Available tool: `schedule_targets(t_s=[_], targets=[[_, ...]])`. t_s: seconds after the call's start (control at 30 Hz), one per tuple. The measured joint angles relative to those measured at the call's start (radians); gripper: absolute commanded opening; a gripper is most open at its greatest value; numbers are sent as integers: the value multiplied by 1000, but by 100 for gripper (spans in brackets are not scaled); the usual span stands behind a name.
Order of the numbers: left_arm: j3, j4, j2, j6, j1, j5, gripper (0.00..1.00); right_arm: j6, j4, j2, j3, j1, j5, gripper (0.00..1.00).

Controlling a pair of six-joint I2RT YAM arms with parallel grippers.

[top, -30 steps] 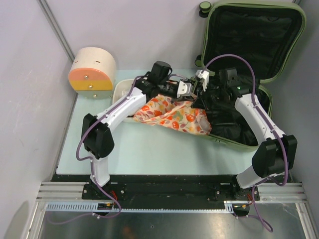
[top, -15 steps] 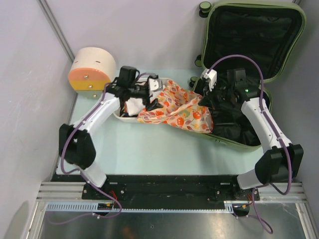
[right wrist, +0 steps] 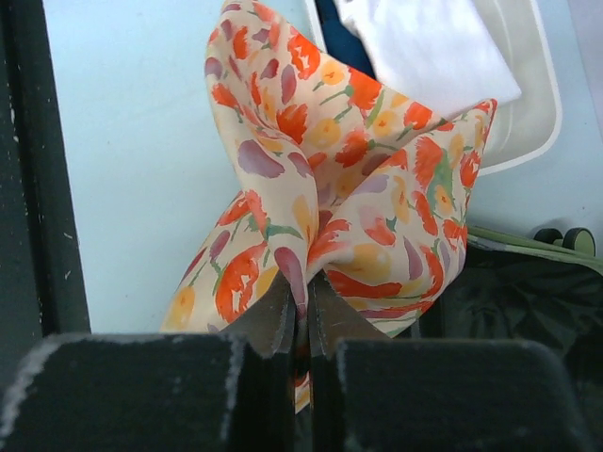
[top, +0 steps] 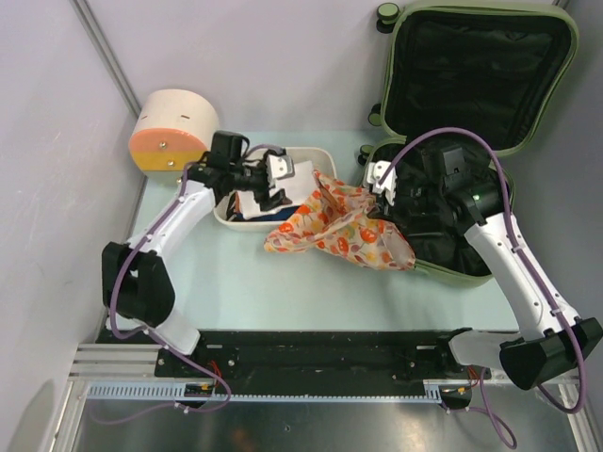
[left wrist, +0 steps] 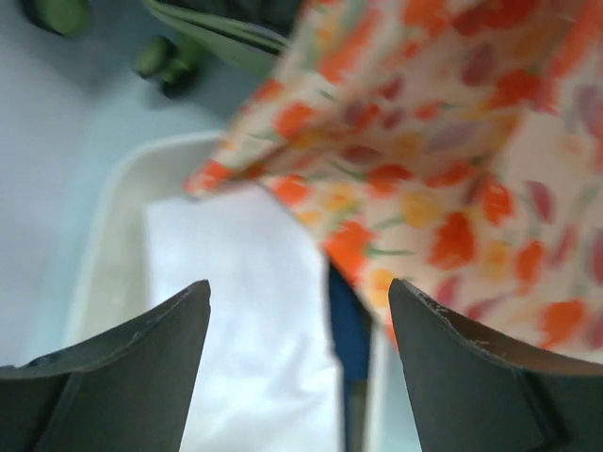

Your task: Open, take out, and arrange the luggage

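The luggage, an olive-green hard-shell suitcase, lies open at the right with its black-lined lid standing up. A floral orange cloth hangs beside its left rim, over the table. My right gripper is shut on a gathered fold of that cloth, its jaws pinched tight together. My left gripper hovers open over the white tub, nothing between its fingers. Below it lies folded white fabric beside a dark blue item.
A round cream drawer box with an orange front stands at the back left, close to the tub. The suitcase's green-and-black wheels stick out on its left side. Black lining shows in the suitcase's lower half. Grey walls close in on both sides.
My left gripper let go of the floral cloth, opened, and swung left over the tub. My right gripper closed on the cloth, which shifted slightly.
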Motion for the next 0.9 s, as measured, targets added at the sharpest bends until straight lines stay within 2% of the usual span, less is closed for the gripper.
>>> schedule_targets(t_s=[0.2, 0.5, 0.6, 0.63, 0.7, 0.8, 0.9], targets=[[145, 31, 54, 95, 9, 15, 81, -41, -35, -3, -8, 13, 34, 0], [289, 41, 309, 239, -124, 24, 78, -40, -37, -11, -19, 13, 62, 0], [354, 37, 402, 272, -159, 22, 48, -37, -36, -13, -20, 7, 66, 0], [375, 37, 428, 278, -168, 21, 25, -37, -36, -13, -20, 4, 69, 0], [401, 36, 455, 285, -179, 16, 0, -29, -32, -14, -21, -14, 71, 0], [402, 37, 447, 282, -177, 7, 0, -4, -11, -14, -21, -56, 80, 0], [343, 41, 367, 238, -166, -7, 0, 41, 31, -16, -24, -113, 98, 0]])
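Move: The far corner of the floral cloth, its nearest graspable part, hangs about 12 cm to the right of my open left hand, 6 cm ahead and a few centimetres lower. The white bin's middle lies 4 cm ahead of that hand, 2 cm to its left and roughly 17 cm below. The open suitcase's base sits some 40 cm to its right and 2 cm back, 17 cm below. From my right hand, already pinching the cloth, that far corner is 12 cm left, 7 cm ahead and about 10 cm below. Fingers open, my left hand first rises about 4 cm while going forward, then sweeps some 12 cm right and down to the cloth's hanging far corner, turning nearly 20 degrees clockwise. It shuts there, pinches the fabric and lifts a little. My right hand keeps its pinch, waits nearly still, then carries the cloth right and forward about 5 cm over the suitcase. ##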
